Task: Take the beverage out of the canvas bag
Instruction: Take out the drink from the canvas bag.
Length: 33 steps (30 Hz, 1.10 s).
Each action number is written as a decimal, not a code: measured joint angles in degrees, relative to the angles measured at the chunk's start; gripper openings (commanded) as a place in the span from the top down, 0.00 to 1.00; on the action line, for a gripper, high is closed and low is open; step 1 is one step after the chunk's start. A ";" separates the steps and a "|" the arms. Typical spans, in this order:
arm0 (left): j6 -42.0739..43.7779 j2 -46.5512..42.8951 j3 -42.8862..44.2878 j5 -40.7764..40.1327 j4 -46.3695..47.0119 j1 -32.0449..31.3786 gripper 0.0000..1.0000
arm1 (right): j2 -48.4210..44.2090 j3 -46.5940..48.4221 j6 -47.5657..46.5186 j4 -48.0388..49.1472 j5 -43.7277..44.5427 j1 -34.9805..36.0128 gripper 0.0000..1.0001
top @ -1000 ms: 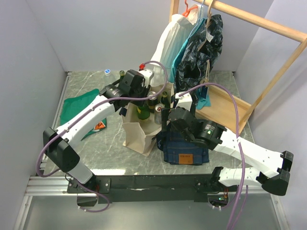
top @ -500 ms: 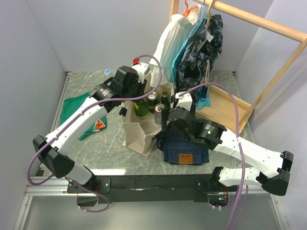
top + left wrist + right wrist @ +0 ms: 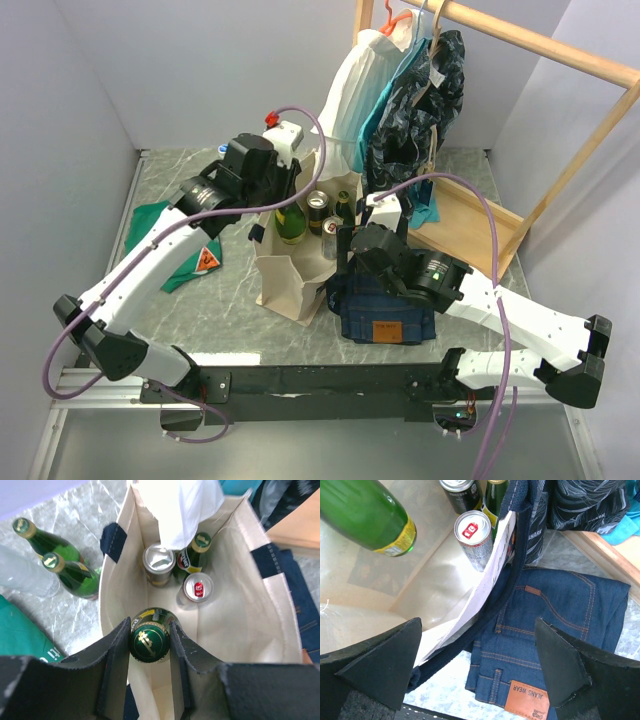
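The cream canvas bag (image 3: 290, 282) stands open at mid-table, its inside (image 3: 235, 610) filling the left wrist view. My left gripper (image 3: 150, 630) is shut on the gold-printed cap of a green glass bottle (image 3: 150, 645), which hangs upright inside the bag, by the middle of its left side. That bottle (image 3: 365, 515) also shows tilted at the top left of the right wrist view. My right gripper (image 3: 477, 624) stands open over the bag's right rim and navy strap (image 3: 520, 555), holding nothing. Inside the bag are a dark can (image 3: 159, 562), a silver can with a red tab (image 3: 196, 587) and another green bottle (image 3: 197, 547).
Two green bottles (image 3: 60, 545) and a clear plastic bottle (image 3: 25, 577) stand on the marble table left of the bag, by a green cloth (image 3: 165, 225). Folded blue jeans (image 3: 555, 630) lie right of the bag. A wooden rack (image 3: 480, 220) with hanging clothes (image 3: 410, 100) stands behind.
My left arm has risen and drawn back to the left, lifting the green bottle higher in the bag. The right arm has not moved.
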 measured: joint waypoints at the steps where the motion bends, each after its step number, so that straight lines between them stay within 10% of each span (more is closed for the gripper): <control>1: 0.00 -0.33 0.31 0.02 0.02 0.00 0.99 | 0.00 0.00 0.11 -0.02 0.00 0.00 0.00; 33: -0.61 -7.89 2.27 -1.25 0.39 0.00 0.99 | -4.85 -2.69 1.05 0.90 -1.99 0.00 0.00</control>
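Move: The left hand already holds the green bottle by its neck, over the bag's left half. Of the two standing bottles beyond the bag's left side, the nearer is about 14 cm ahead, 9 cm left and 20 cm below this hand; the farther stands 5 cm beyond it. The silver can is some 3 cm ahead and 9 cm right, about 25 cm down. From the right hand, the nearer standing bottle lies about 24 cm ahead and 23 cm left. Lifting the green bottle onward by its neck, the left hand rises about 7 cm, fast at first and then easing to a stop, while drifting back and to its left a little over 2 cm each. The wrist tips the fingers up and lowers its left side, some 10 degrees in all, and the fingers keep their grip. ##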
